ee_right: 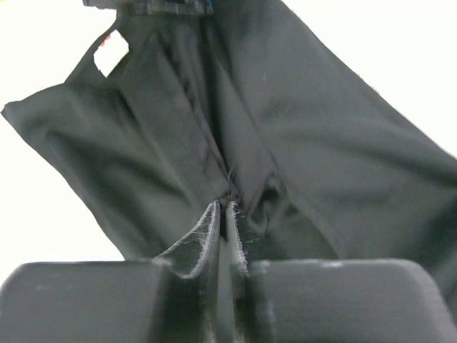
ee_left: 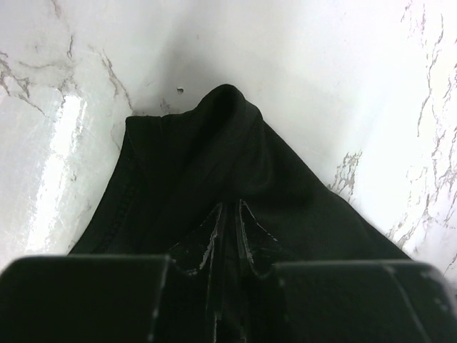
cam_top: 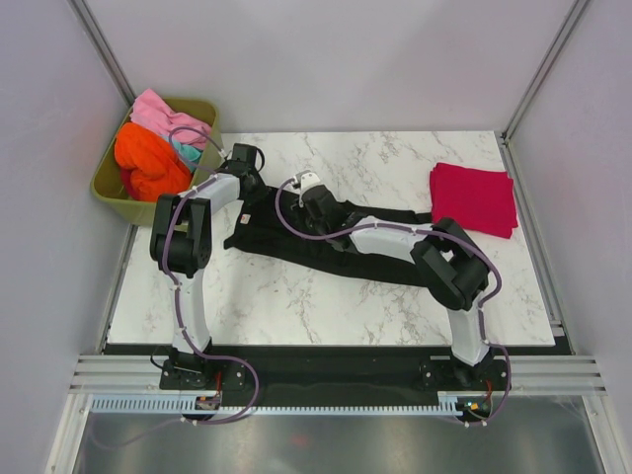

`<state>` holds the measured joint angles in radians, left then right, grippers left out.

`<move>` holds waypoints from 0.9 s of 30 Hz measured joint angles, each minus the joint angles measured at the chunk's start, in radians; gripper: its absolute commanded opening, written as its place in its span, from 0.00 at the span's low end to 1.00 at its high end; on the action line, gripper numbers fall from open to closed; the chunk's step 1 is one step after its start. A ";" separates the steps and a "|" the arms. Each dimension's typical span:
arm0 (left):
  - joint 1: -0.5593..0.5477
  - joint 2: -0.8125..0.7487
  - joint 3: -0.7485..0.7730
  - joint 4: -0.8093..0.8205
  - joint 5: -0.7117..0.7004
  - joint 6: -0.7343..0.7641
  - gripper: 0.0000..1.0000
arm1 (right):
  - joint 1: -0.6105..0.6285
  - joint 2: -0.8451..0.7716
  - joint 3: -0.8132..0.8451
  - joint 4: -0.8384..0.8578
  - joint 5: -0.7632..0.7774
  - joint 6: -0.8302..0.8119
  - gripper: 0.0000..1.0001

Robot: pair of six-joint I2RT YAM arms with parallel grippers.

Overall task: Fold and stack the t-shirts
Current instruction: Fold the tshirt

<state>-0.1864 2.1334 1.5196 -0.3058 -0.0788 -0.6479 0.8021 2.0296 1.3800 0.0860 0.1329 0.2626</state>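
A black t-shirt (cam_top: 380, 259) lies as a long crumpled band across the middle of the marble table (cam_top: 296, 306). My left gripper (cam_top: 249, 178) is at the band's far left end. In the left wrist view it (ee_left: 230, 205) is shut on a raised fold of the black t-shirt (ee_left: 207, 150). My right gripper (cam_top: 317, 209) is over the band a little to the right. The right wrist view shows it (ee_right: 227, 206) pinching a pleat of the black t-shirt (ee_right: 328, 143). A crimson red t-shirt (cam_top: 475, 197) lies folded at the far right.
An olive-green tub (cam_top: 117, 200) stands off the table's far left corner, holding orange (cam_top: 146, 163), pink (cam_top: 163, 117) and teal (cam_top: 188, 153) shirts. Grey walls close in the back and both sides. A black strip and metal rail run along the near edge.
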 measured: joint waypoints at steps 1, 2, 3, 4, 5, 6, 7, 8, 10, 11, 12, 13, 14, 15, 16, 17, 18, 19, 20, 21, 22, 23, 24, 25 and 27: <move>0.000 0.000 0.000 0.000 0.000 0.000 0.17 | 0.003 -0.017 -0.027 0.006 0.000 0.006 0.28; 0.000 0.000 0.000 0.000 0.000 0.000 0.17 | 0.005 -0.032 -0.052 0.012 0.000 0.014 0.36; 0.000 0.000 0.000 0.000 0.000 0.000 0.17 | 0.007 -0.048 -0.079 0.017 -0.001 0.018 0.37; 0.000 0.000 0.000 0.000 -0.001 0.000 0.17 | 0.010 -0.062 -0.104 0.022 -0.002 0.020 0.39; 0.000 0.000 0.000 0.000 -0.001 0.000 0.17 | 0.012 -0.077 -0.131 0.027 -0.003 0.024 0.40; 0.000 0.000 0.000 0.000 -0.001 0.000 0.17 | 0.013 -0.092 -0.159 0.035 -0.005 0.028 0.41; 0.000 0.000 0.000 0.000 -0.001 0.000 0.17 | 0.014 -0.105 -0.182 0.040 -0.008 0.031 0.42; 0.000 0.000 0.000 0.000 -0.001 0.000 0.17 | 0.014 -0.115 -0.202 0.049 -0.015 0.034 0.43; 0.000 0.000 0.000 0.000 -0.001 0.000 0.17 | 0.015 -0.121 -0.217 0.060 -0.027 0.037 0.45; 0.000 0.000 0.000 0.000 -0.001 0.000 0.17 | 0.015 -0.121 -0.216 0.063 -0.031 0.038 0.45; 0.000 0.000 0.000 0.000 -0.001 0.000 0.17 | 0.014 -0.121 -0.213 0.066 -0.035 0.039 0.45; 0.000 0.000 0.000 0.000 -0.001 0.000 0.17 | 0.014 -0.117 -0.203 0.066 -0.040 0.039 0.45; 0.000 0.000 0.000 0.000 -0.001 0.000 0.17 | 0.014 -0.109 -0.182 0.065 -0.049 0.039 0.46; 0.000 0.000 0.000 0.000 -0.001 0.000 0.17 | 0.011 -0.095 -0.152 0.065 -0.058 0.039 0.46; 0.000 0.000 0.000 0.000 -0.001 0.000 0.17 | 0.008 -0.079 -0.124 0.071 -0.069 0.040 0.47; 0.000 0.000 0.000 0.000 0.000 0.000 0.17 | 0.005 -0.057 -0.085 0.076 -0.079 0.042 0.52; 0.000 0.000 0.000 0.000 0.000 0.000 0.17 | 0.002 -0.034 -0.050 0.088 -0.093 0.048 0.55; 0.000 0.000 0.000 0.000 0.000 0.000 0.17 | -0.003 -0.014 -0.023 0.101 -0.114 0.054 0.57; 0.000 0.000 0.000 0.000 0.001 0.000 0.17 | -0.010 0.006 0.002 0.115 -0.132 0.060 0.58; 0.001 0.000 0.000 0.000 0.002 0.000 0.17 | -0.018 0.029 0.028 0.126 -0.156 0.068 0.58; 0.001 0.000 0.000 0.000 0.002 0.000 0.17 | -0.026 0.049 0.048 0.137 -0.178 0.076 0.59; 0.001 0.000 0.000 0.000 0.003 0.000 0.18 | -0.039 0.080 0.080 0.151 -0.210 0.092 0.59; 0.001 0.000 0.000 0.000 0.003 0.000 0.18 | -0.049 0.103 0.100 0.164 -0.232 0.104 0.59; 0.001 0.000 0.000 0.000 0.003 0.000 0.18 | -0.063 0.133 0.119 0.183 -0.265 0.121 0.59; 0.003 0.000 0.000 0.000 0.007 0.000 0.18 | -0.091 0.184 0.142 0.226 -0.322 0.167 0.60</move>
<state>-0.1837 2.1334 1.5196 -0.3058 -0.0719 -0.6483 0.7109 2.2135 1.5215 0.3122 -0.1890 0.4294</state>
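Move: The right gripper, nearly shut over a crease in the black t-shirt, is about to go to the cloth beside the left gripper's tips, some 7 cm ahead, 5 cm left and 6 cm below. The left gripper's tips are about 8 cm ahead and 6 cm left, the white label 3 cm ahead and 10 cm left, and the shirt's near-left corner 3 cm back and 15 cm left. For the left hand, that cloth is right at its fingertips, about 1 cm back and 1 cm right. The left gripper keeps the t-shirt pinned and doesn't stir. The right fingers spread to over half open as the hand first backs off about 4 cm, drifting right and slightly down, then turns and sweeps forward-left some 10 cm, arching up and starting to sink towards the cloth by the left gripper, rolling nearly 20 degrees so its left side rises. ##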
